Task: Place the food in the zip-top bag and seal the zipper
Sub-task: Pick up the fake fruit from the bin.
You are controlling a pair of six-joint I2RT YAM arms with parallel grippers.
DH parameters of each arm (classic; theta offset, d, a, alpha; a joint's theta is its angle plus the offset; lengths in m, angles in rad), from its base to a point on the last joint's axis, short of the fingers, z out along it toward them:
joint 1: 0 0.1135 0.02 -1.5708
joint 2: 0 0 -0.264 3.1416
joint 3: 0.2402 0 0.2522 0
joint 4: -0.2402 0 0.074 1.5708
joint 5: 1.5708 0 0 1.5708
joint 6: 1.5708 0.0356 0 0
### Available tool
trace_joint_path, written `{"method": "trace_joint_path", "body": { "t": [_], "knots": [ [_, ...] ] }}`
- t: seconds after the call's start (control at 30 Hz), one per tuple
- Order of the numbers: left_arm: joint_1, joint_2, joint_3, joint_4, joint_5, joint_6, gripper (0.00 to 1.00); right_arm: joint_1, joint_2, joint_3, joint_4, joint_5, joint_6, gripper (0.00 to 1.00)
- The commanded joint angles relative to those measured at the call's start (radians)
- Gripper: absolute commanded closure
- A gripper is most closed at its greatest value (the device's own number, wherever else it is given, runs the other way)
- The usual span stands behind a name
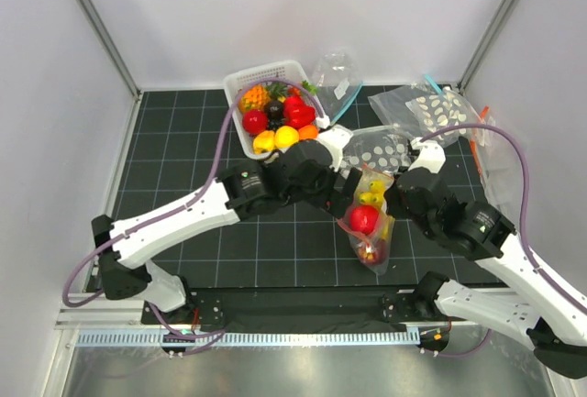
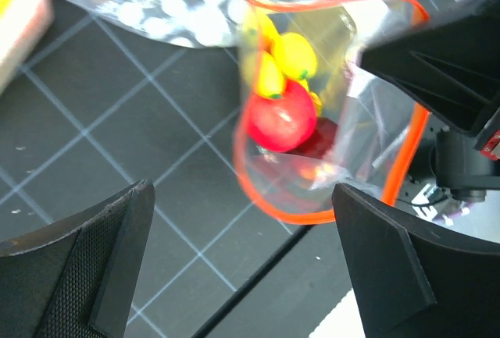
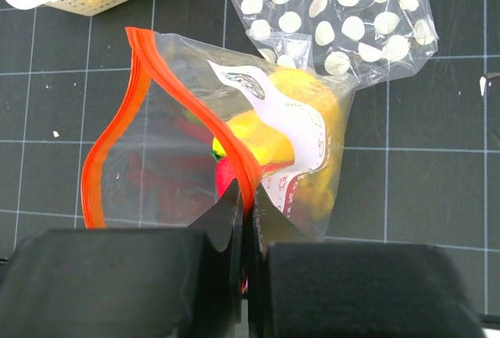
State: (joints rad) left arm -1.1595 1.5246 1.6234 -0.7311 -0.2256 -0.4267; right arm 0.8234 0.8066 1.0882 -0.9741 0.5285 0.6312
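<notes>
The zip-top bag (image 1: pixel 369 223) is at the front of the mat, right of the middle, with its mouth gaping. Inside it sit a red fruit (image 2: pixel 281 119), yellow food (image 2: pixel 293 55) and more red pieces (image 3: pixel 168 190). The orange-red zipper (image 2: pixel 269 207) curves in an open loop. My right gripper (image 3: pixel 248 207) is shut on the zipper strip (image 3: pixel 195 104) beside the white label (image 3: pixel 275 112), holding that edge up. My left gripper (image 2: pixel 242 268) stands wide open just outside the bag's mouth, nothing between its fingers (image 2: pixel 117 260). In the top view it (image 1: pixel 347 186) is at the bag's left, and the right gripper (image 1: pixel 397 197) at its right.
A white basket (image 1: pixel 240 81) with several more toy fruits (image 1: pixel 275 122) stands at the back. Clear bags dotted with white discs (image 1: pixel 436 108) (image 3: pixel 344 10) lie behind the zip-top bag. Another clear bag with a blue strip (image 1: pixel 339 81) sits next to the basket.
</notes>
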Motion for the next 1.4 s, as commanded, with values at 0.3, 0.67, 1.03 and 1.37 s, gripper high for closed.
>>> {"method": "trace_joint_path", "body": {
  "t": [0.3,0.67,1.03,1.37],
  "knots": [
    [0.308,-0.115,-0.079,0.013,-0.080,0.071,0.00,0.000,-0.035,-0.022,0.031,0.019,0.016,0.99],
    [0.514,0.191,0.067,0.124,-0.106,0.215,0.00,0.000,-0.032,-0.028,0.038,0.016,0.009,0.99],
    [0.560,0.538,0.328,0.121,-0.129,0.307,0.00,0.000,-0.033,-0.047,0.048,0.007,0.001,0.99],
    [0.572,0.717,0.446,0.076,-0.104,0.298,0.00,-0.001,-0.009,-0.054,0.066,0.002,-0.011,0.99]
  ]
}}
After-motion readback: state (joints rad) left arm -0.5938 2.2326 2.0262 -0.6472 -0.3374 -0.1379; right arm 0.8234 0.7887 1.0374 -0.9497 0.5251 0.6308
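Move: The left hand, empty and open beside the bag's mouth, is headed for the round yellow fruit in the bin, about 32 cm ahead, 11 cm to its left and 21 cm below. From that fruit, the orange sits some 6 cm to the right and 2 cm farther out, the yellow pear 5 cm to the left and 1 cm nearer, the red pepper 6 cm farther out and 3 cm right, a little higher. From the right hand, the yellow fruit is some 31 cm ahead, 21 cm left and 18 cm below. The left hand leaves the bag with its fingers staying wide open, swinging forward and to the left over the table, then driving on forward and down into the bin, about 30 cm forward, 11 cm left and 16 cm down in all. On the way it turns some 25 degrees counter-clockwise and rolls about as much with its left side rising, so that the fingers come down just above the yellow fruit, one either side of it, while the right hand keeps its pinch on the bag's orange zipper rim and sinks only about 1 cm. ##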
